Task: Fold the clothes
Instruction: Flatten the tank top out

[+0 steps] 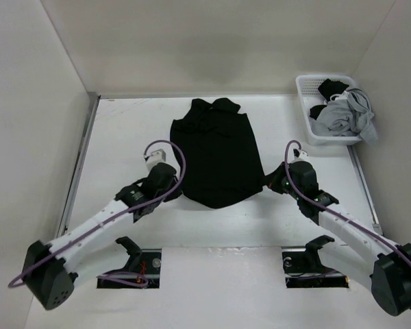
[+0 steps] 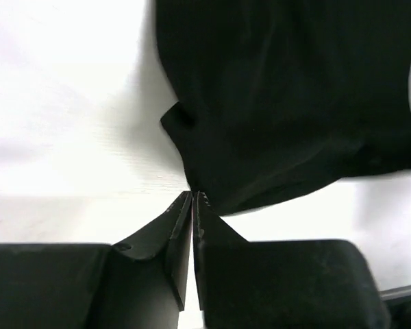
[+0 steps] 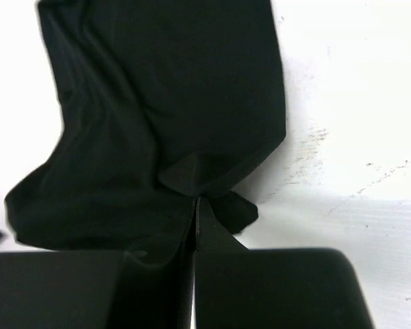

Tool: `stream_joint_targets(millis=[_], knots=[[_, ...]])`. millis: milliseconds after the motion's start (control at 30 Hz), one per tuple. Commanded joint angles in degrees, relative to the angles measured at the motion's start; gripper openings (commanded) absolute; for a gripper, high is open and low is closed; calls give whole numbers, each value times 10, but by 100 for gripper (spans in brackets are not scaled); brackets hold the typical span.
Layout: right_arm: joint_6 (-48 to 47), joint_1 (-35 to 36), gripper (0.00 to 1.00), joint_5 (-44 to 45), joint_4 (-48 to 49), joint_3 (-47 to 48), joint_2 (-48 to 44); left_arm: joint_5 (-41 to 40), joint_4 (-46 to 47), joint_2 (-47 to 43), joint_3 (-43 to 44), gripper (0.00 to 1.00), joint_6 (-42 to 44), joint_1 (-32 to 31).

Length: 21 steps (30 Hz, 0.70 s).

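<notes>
The clothes [image 1: 218,154], one plain black garment, lie spread flat in the middle of the white table, collar toward the far wall. My left gripper [image 1: 176,185] is at the garment's near left corner. In the left wrist view its jaws are shut, and their tips [image 2: 193,195] pinch the very edge of the hem [image 2: 219,199]. My right gripper [image 1: 272,182] is at the near right corner. It is shut on the black cloth [image 3: 157,103], and a small peak of fabric [image 3: 192,175] puckers up at its tips [image 3: 195,199].
A white mesh basket [image 1: 303,103] stands at the far right corner with grey and black garments [image 1: 342,118] piled in it. Walls enclose the table on the left, far and right sides. Two mounts [image 1: 140,264] sit at the near edge.
</notes>
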Motion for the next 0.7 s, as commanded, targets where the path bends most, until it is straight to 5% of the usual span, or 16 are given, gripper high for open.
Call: stream_joint_targets(millis=[0,133,300,500,667], knots=[[7,21,0,-14,-5,10,-58,-63,-126,-71,53,6,16,33],[20,54,0,-11,-86,7,-158,-49,-191,-101,94,7,29,62],[63,121,0,-14,-114,-19,-171,-58,-220,-125,56,18,19,67],[79,138,0,48,-94,-46,-149,-13,28,21,16,46,56,85],[62,129,0,47,-65,-30,-118,17,216,173,57,51,92,126]])
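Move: The left gripper has the tank top's left hem corner right at its nearly shut tips; the tank top's middle lies about 19 cm ahead of them, 14 cm to the right and 8 cm below. From the right gripper, which still pinches the right hem corner, that middle is some 17 cm ahead, 18 cm left and 8 cm down. The bunched strap end is roughly 33 cm ahead of the right hand, 19 cm left, and the white basket 32 cm ahead, 27 cm right. Keep the right gripper shut on its hem corner and draw it back about 7 cm and a little left, arching up some 6 cm before bringing it down again. Meanwhile lift the left gripper 6 cm and swing it left, letting go of the hem, then sink it below its starting height and forward over the left hem corner, fingers about half open. ##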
